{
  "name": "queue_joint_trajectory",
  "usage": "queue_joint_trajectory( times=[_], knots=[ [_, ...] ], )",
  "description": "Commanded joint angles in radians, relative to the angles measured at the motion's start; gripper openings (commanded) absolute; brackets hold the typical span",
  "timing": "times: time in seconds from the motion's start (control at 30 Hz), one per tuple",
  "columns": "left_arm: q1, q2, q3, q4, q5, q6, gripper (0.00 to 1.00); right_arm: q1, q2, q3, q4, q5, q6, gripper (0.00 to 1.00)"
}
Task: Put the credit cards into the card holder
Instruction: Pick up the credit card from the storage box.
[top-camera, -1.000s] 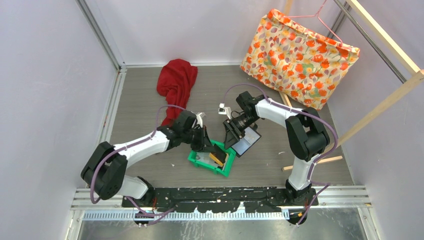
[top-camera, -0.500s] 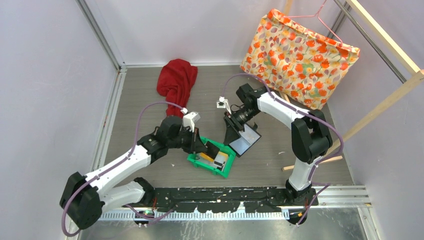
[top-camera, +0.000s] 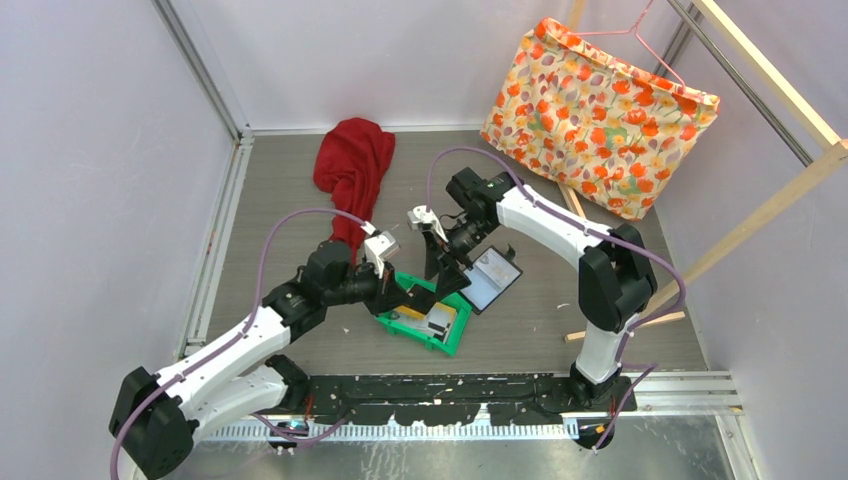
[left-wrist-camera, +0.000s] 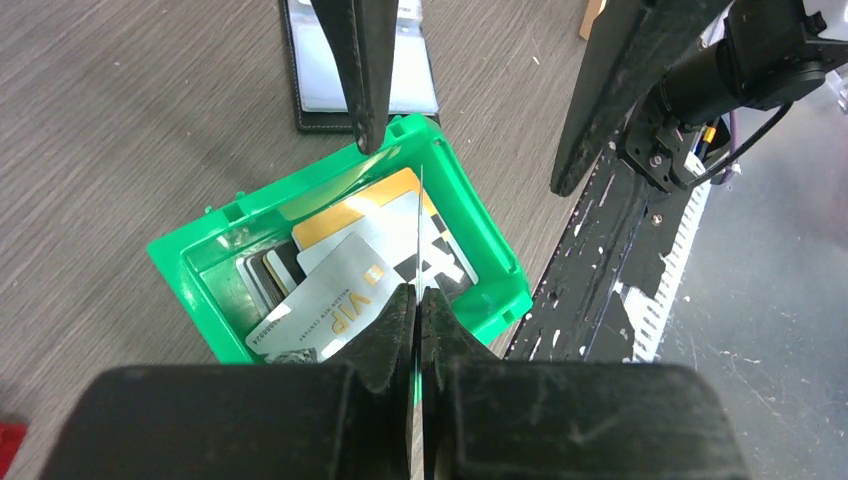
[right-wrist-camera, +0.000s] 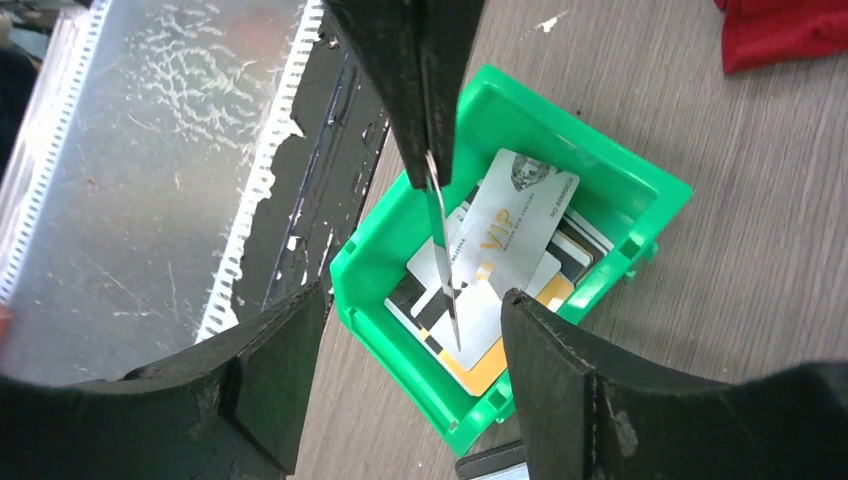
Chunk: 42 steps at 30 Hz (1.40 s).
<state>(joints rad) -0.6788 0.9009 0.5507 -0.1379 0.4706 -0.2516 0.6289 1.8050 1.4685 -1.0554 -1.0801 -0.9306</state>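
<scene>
A green bin (top-camera: 447, 338) holds several credit cards (left-wrist-camera: 330, 300), among them a grey VIP card (right-wrist-camera: 520, 215) and a yellow-orange one. My left gripper (left-wrist-camera: 418, 292) is shut on one thin card (left-wrist-camera: 420, 225), which stands edge-on above the bin. The right gripper (right-wrist-camera: 410, 300) faces it from the other side, open, one finger on each side of that card's edge (right-wrist-camera: 442, 270) without touching it. The black card holder (top-camera: 492, 280) lies open on the table just right of the bin, its pale pockets (left-wrist-camera: 415, 85) facing up.
A red cloth (top-camera: 352, 165) lies at the back left. A floral cloth hangs at the back right from a hanger on a wooden rack (top-camera: 780, 190). The black base rail (top-camera: 450, 392) runs along the near edge.
The left arm has drawn back and now holds a card upright over the bin. The right gripper has opened wider and swung left from the card holder towards that card.
</scene>
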Motion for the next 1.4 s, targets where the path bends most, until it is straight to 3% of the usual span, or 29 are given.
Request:
queue_joint_trajectory(
  times=[0.0,0.7,0.97,1.07,1.13,1.37],
  knots=[
    [-0.002,0.015,-0.005,0.091,0.037,0.051,0.0,0.021,-0.017,0.066,-0.067,-0.053,-0.199,0.69],
    [-0.002,0.05,-0.005,0.133,0.058,0.041,0.0,0.082,0.012,0.07,-0.014,-0.054,-0.09,0.44],
    [-0.002,0.049,-0.011,0.133,0.053,0.033,0.0,0.088,0.019,0.075,0.003,-0.029,-0.056,0.2],
    [-0.002,0.049,-0.019,0.133,0.042,0.031,0.0,0.089,0.02,0.073,0.018,-0.014,-0.041,0.02],
    [-0.002,0.051,-0.026,0.132,0.027,0.027,0.01,0.09,0.019,0.061,0.052,0.009,-0.009,0.01],
    [-0.003,0.062,-0.042,0.106,-0.019,0.011,0.44,0.084,0.027,0.048,0.111,0.058,0.046,0.01]
  ],
)
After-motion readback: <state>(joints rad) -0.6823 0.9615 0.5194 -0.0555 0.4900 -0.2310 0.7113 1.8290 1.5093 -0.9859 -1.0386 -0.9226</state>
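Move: The left fingers still hold the credit card by one end; its middle is about 3 cm right, 1 cm ahead and 1 cm below them. The waiting right gripper is about 9 cm right and 3 cm ahead. From the open right hand, the card's middle is some 6 cm left, 2 cm back and 1 cm below; the green storage box is 5 cm left, 7 cm back, and the card holder 10 cm right, 1 cm ahead, both 12 cm below. The right hand eases about 3 cm left and pinches the card's free end; the left fingers then part. ##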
